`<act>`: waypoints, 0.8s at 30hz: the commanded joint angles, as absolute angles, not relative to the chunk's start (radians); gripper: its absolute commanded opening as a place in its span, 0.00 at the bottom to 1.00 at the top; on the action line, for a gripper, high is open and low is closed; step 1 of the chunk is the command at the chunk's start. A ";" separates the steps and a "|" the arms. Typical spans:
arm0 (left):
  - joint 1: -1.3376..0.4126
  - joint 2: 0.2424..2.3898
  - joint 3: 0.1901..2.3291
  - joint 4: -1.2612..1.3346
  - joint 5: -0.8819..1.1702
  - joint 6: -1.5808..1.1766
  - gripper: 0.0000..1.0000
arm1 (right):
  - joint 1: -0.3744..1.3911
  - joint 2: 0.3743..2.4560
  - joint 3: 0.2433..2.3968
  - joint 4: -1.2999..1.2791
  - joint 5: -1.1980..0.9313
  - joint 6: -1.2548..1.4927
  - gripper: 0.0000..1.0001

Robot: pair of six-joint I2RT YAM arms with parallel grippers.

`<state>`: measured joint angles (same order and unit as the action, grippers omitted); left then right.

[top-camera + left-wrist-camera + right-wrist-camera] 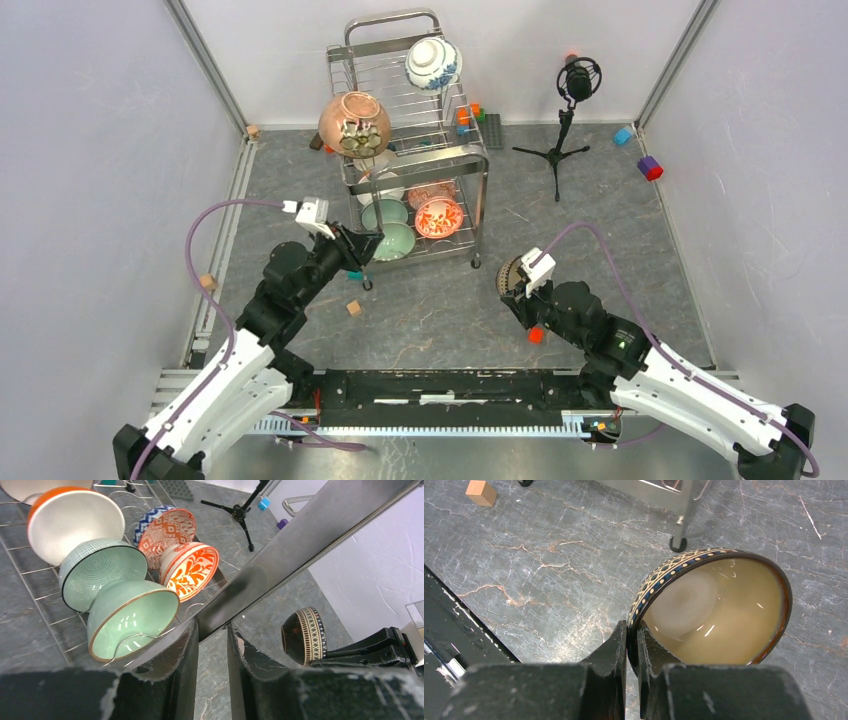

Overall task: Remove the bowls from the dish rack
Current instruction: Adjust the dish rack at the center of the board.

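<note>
The steel dish rack [415,155] stands mid-table. A brown bowl [355,122] and a blue-and-white bowl [433,62] sit on its top tier. On the lower tier are pale green bowls [132,617] [102,572], a red-and-white floral bowl [190,570] and an orange bowl [75,522]. My left gripper [212,627] is at the lower tier's front rail [280,555], beside the nearest green bowl. Its jaws stand narrowly apart with the rail between them. My right gripper [633,630] is shut on the rim of a patterned brown bowl [719,612], held to the right of the rack.
A black microphone tripod [570,110] stands right of the rack. Small blocks lie about: a red one [536,335] under the right arm, a wooden one [353,308] near the left arm, and blue [623,135] and purple [650,168] ones far right. The rack's leg [679,542] is close to the held bowl.
</note>
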<state>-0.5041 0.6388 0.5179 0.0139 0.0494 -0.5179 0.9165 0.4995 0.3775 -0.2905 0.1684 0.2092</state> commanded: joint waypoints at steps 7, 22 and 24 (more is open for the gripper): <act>-0.557 0.824 0.557 0.161 -0.038 -0.593 0.30 | 0.919 0.474 0.428 -0.259 0.213 0.187 0.00; -0.558 0.344 0.623 -0.611 -0.265 -0.743 1.00 | 0.972 0.661 0.573 -0.371 0.149 0.104 0.00; -0.559 0.332 0.657 -0.700 -0.272 -0.785 1.00 | 1.035 0.718 0.611 -0.374 0.216 0.091 0.00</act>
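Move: Between the left fingers is the dish rack's near left post, already pinched; the rack's middle lies some 18 cm ahead and 12 cm to the right, at about the hand's height. On the lower shelf the front green bowl sits roughly 6 cm ahead, 5 cm right and 13 cm below, the orange-patterned bowl about 12 cm ahead and 15 cm right. From the right hand, that post is about 9 cm ahead, 34 cm left and 10 cm higher. Pushing the still-pinched post about 3 cm to the right and a little forward, the left hand carries on nudging the rack's near end. Then its fingers open wide, let go of the post, and the hand backs off some 8 cm to the left and 6 cm back, turning slightly counter-clockwise. ##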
